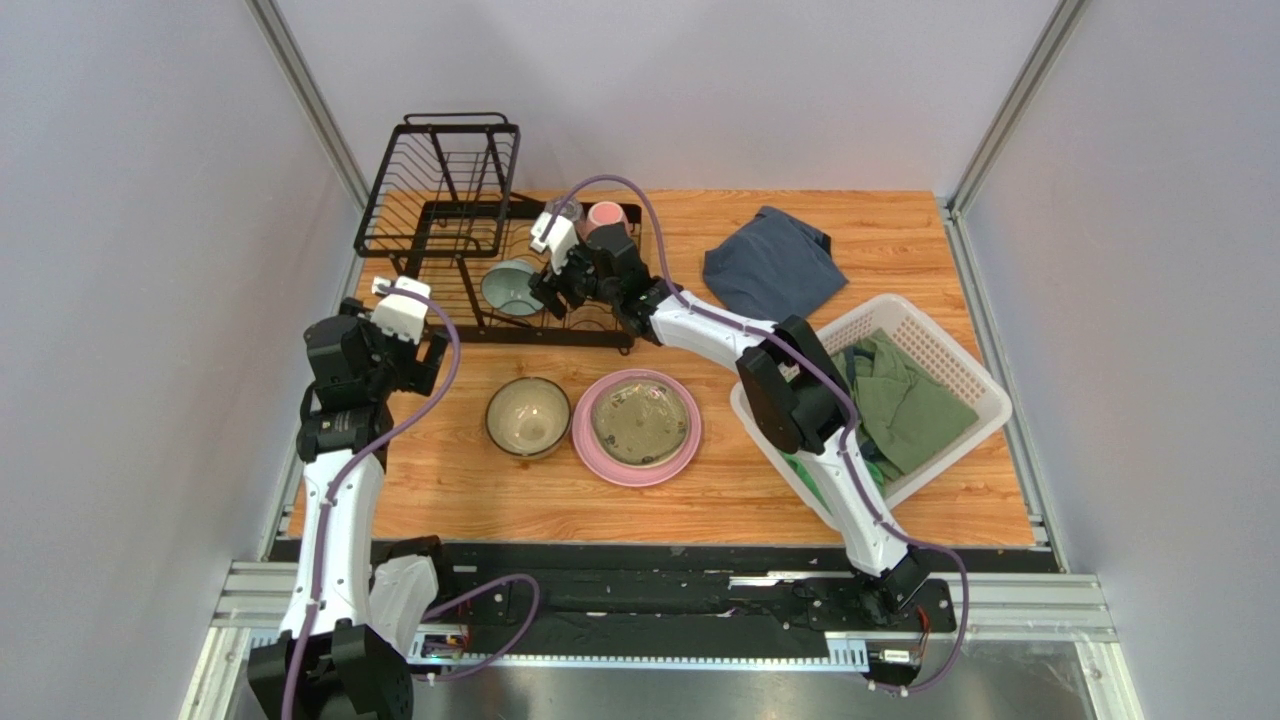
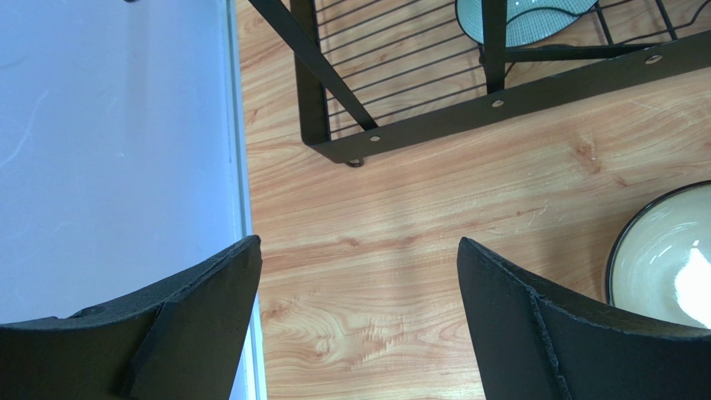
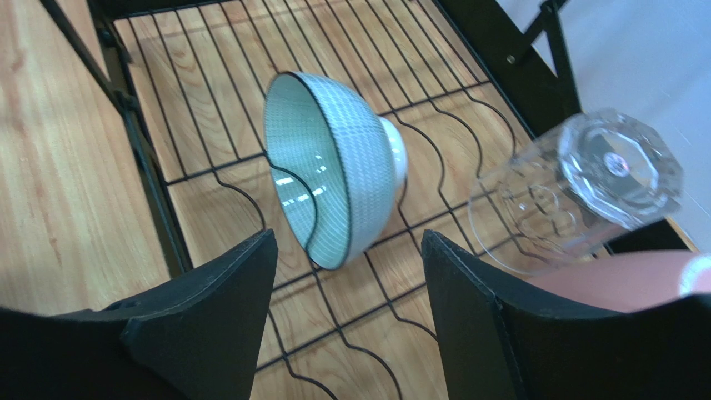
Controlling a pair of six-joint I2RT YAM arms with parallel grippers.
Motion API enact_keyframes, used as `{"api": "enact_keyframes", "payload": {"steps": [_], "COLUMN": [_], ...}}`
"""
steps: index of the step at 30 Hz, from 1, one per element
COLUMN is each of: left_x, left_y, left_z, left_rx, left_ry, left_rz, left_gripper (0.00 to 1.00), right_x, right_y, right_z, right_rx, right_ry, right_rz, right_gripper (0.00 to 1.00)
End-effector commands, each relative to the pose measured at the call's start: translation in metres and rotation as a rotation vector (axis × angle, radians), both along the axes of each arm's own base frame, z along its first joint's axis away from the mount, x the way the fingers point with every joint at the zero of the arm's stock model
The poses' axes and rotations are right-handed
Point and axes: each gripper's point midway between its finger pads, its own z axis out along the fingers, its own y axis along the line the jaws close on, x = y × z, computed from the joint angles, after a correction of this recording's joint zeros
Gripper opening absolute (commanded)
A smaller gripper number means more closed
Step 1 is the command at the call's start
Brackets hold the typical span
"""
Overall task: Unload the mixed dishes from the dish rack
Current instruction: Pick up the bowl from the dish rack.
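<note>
The black wire dish rack (image 1: 451, 225) stands at the table's back left. In it the pale teal bowl (image 3: 334, 167) stands on its edge between the wires, with the clear glass tumbler (image 3: 576, 187) standing upside down to its right and the pink mug (image 3: 617, 279) beside that. My right gripper (image 3: 349, 242) hovers open over the rack tray, its fingertips just short of the teal bowl's lower rim. On the table in front sit the tan-olive bowl (image 1: 528, 416) and the pink plate (image 1: 594, 450) with the cream plate (image 1: 640, 420) on it. My left gripper (image 2: 359, 250) is open and empty over bare wood by the rack's front-left corner (image 2: 501, 104).
A white lattice basket (image 1: 962, 353) holding green clothes sits at the right. A folded blue-grey cloth (image 1: 774, 258) lies at the back right. The left wall (image 2: 108, 150) runs close beside my left gripper.
</note>
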Motion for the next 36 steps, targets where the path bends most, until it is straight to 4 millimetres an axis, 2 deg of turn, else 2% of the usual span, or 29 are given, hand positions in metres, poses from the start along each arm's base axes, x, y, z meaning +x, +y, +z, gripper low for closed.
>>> {"api": "enact_keyframes", "payload": {"steps": [1, 2, 3, 9, 10, 14, 19, 29, 30, 36], "left_x": [0.012, 0.012, 0.013, 0.017, 0.018, 0.020, 0.022, 0.022, 0.023, 0.023], "left_y": [0.003, 0.004, 0.004, 0.011, 0.011, 0.013, 0.015, 0.017, 0.017, 0.017], "left_z": [0.002, 0.003, 0.001, 0.005, 0.006, 0.007, 0.007, 0.009, 0.009, 0.009], "left_rx": [0.005, 0.003, 0.002, 0.010, 0.012, 0.010, 0.016, 0.033, 0.033, 0.036], "left_ry": [-0.043, -0.044, -0.043, -0.061, -0.065, -0.083, -0.093, -0.107, -0.107, -0.113], "left_rz": [-0.014, -0.009, -0.007, 0.018, 0.021, 0.028, 0.033, 0.034, 0.034, 0.034], "left_gripper": [0.94, 0.94, 0.94, 0.94, 0.94, 0.94, 0.94, 0.94, 0.94, 0.94], "right_x": [0.007, 0.008, 0.010, 0.020, 0.021, 0.029, 0.034, 0.038, 0.038, 0.042], "right_y": [0.015, 0.018, 0.018, 0.023, 0.024, 0.028, 0.035, 0.040, 0.041, 0.044], "right_z": [0.023, 0.027, 0.017, 0.016, 0.008, 0.001, 0.007, 0.003, -0.002, 0.000], "right_rx": [0.040, 0.047, 0.033, 0.027, 0.015, 0.010, 0.030, 0.013, 0.004, 0.010], "right_ry": [-0.078, -0.084, -0.076, -0.134, -0.137, -0.150, -0.187, -0.271, -0.276, -0.312], "right_rz": [0.006, 0.009, 0.009, -0.012, -0.018, -0.034, -0.046, -0.057, -0.053, -0.062], "right_gripper": [0.69, 0.69, 0.69, 0.67, 0.66, 0.63, 0.58, 0.52, 0.51, 0.47]}}
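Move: The teal bowl stands tilted in the dish rack, about 3 cm ahead of my open right hand, 6 cm to its left and some 5 cm below. From that hand, the glass is roughly 13 cm ahead and 3 cm to the right, and the pink mug about 10 cm ahead and 9 cm to the right, both a few centimetres lower. From my empty left hand, the bowl is some 17 cm ahead, 17 cm to the right and 12 cm below. I bring my right hand to the near rim of the teal bowl, going about 5 cm forward and left in all. It dips nearly 4 cm on the way, then comes back up almost 2 cm as the fingers tip up some 10 degrees. Meanwhile I narrow the fingers from well open to about half, one on the bowl's inner side and one outside its wall. My left hand eases about 2 cm forward and left. ##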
